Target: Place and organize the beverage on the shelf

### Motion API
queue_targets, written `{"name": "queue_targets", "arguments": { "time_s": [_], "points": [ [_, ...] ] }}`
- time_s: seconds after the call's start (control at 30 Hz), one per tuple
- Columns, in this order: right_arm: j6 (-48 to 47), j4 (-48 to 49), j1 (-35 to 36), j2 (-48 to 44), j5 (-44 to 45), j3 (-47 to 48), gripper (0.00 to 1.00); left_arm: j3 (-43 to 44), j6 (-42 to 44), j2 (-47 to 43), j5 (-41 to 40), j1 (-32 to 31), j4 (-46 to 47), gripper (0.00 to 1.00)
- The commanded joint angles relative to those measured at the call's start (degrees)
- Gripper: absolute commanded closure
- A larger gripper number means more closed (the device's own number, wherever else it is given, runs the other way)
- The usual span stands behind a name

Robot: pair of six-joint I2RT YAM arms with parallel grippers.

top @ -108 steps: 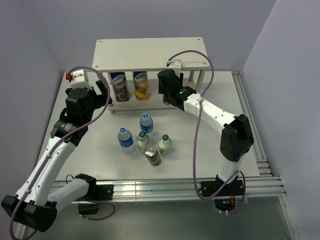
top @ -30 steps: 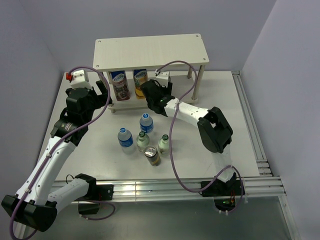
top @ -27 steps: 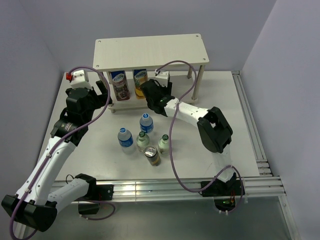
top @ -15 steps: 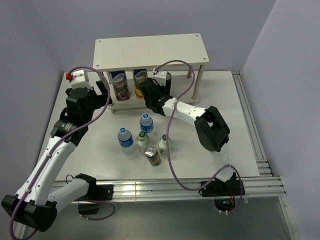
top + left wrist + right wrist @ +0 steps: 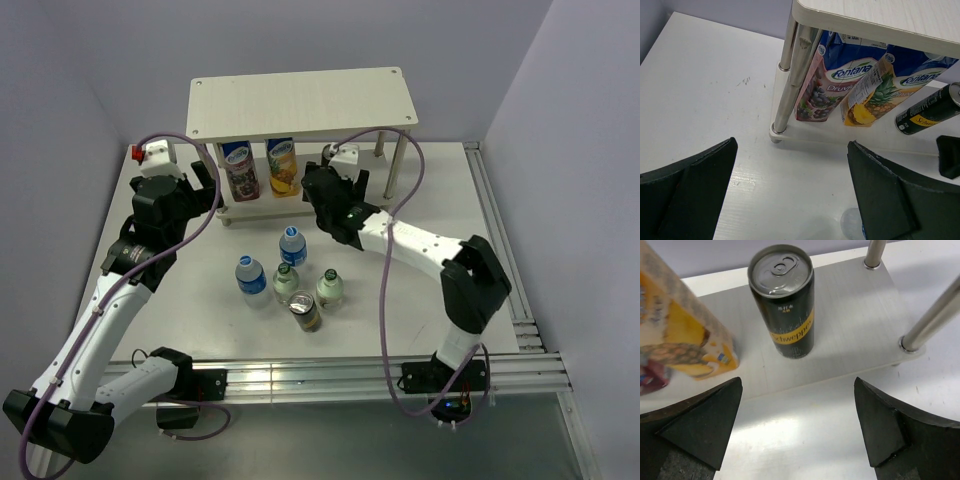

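The shelf (image 5: 300, 100) stands at the back of the table. One dark can (image 5: 785, 300) stands upright on its lower board (image 5: 850, 315), to the right of the yellow carton; the same can (image 5: 930, 116) shows in the left wrist view. My right gripper (image 5: 798, 381) is open just in front of the can and apart from it, and it (image 5: 316, 182) hangs at the shelf's front edge. On the table stand two plastic bottles (image 5: 292, 243) (image 5: 250, 277), two glass bottles (image 5: 286, 282) (image 5: 330, 288) and a second dark can (image 5: 306, 311). My left gripper (image 5: 792, 142) is open and empty by the shelf's left post.
Two tall printed cartons (image 5: 240, 172) (image 5: 282, 168) fill the left part of the lower board. Thin metal posts (image 5: 932, 320) (image 5: 790, 85) stand at the shelf's corners. A raised rail (image 5: 500, 250) runs along the table's right edge.
My right gripper has opened and let go of the dark can, which now stands on the lower board, and has drawn back a little. The left arm has not moved.
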Motion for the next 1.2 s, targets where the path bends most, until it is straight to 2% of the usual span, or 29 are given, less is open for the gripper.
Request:
{"name": "queue_targets", "arguments": {
  "time_s": [0.0,0.13,0.27,0.37,0.4,0.5,0.53,0.6,0.63,0.7,0.83,0.97,1.07,1.17],
  "points": [
    [1.24,-2.32,2.41,-6.43,1.29,-2.06,0.0,0.89,1.11,0.11,-1.29,-0.16,0.43,0.02],
    [2.82,-6.9,5.75,-17.3,2.69,-7.85,0.0,0.8,1.2,-0.15,-1.73,-0.16,0.52,0.01],
    [5.11,-14.62,13.73,-28.48,7.59,-14.01,0.0,0.8,1.28,0.11,-1.56,-0.16,0.52,0.02],
    [8.09,-18.85,24.27,-36.84,11.65,-19.19,0.0,0.8,1.28,0.11,-1.21,-0.16,0.61,0.02],
    [11.14,-22.43,30.39,-38.51,14.27,-20.43,0.0,0.8,1.28,0.11,-1.29,-0.16,0.61,0.02],
    [17.65,-28.24,39.74,-44.23,15.79,-25.26,0.0,0.71,1.28,0.11,-1.21,-0.16,0.52,0.02],
    [19.16,-29.05,45.78,-45.89,15.79,-27.27,0.0,0.8,1.28,0.11,-1.03,-0.16,0.69,0.02],
    [23.73,-30.55,51.78,-46.52,16.14,-28.69,0.0,0.8,1.28,0.2,-1.12,-0.16,0.7,0.02],
    [24.7,-30.29,57.29,-46.26,16.41,-30.09,0.0,0.71,1.28,0.2,-1.21,-0.16,0.61,0.02],
    [26.72,-28.46,61.2,-44.69,15.97,-31.33,0.0,0.8,1.28,0.2,-1.3,-0.16,0.43,0.02],
    [27.09,-22.39,62.71,-36.52,14.3,-33.44,0.0,0.62,1.28,-0.07,-1.56,-0.16,0.7,0.02],
    [25.07,-14.49,62.45,-30.54,16.75,-34.06,0.0,0.53,1.28,0.02,-1.47,-0.16,0.78,0.02],
    [20.78,-8.69,59.82,-27.28,15.54,-35.81,0.0,0.62,1.2,0.11,-1.38,-0.16,0.78,0.02],
    [15.07,2.45,56.48,-24.65,14.3,-37.92,0.0,0.53,1.2,0.02,-1.3,-0.16,0.78,0.02]
  ]
}}
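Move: The front can, standing nearest the table's near edge, is the next one to fetch: about 30 cm back from the empty right hand, 8 cm to its left and 10 cm below. Beyond this can, one green-capped bottle stands 5 cm farther out and 6 cm to its right, another 6 cm farther out and 5 cm to its left. From the left hand the front can lies roughly 21 cm back, 16 cm right and 22 cm below. The front can draws the empty right hand away from the shelf: it sweeps back some 37 cm, arching upward past the green-capped bottles, then sinks about 15 cm from the top of the arch and slides some 5 cm left behind the can. On the way the wrist swings about 40 degrees counter-clockwise, so the wide-open fingers end up facing the can from its near side, just short of it. ##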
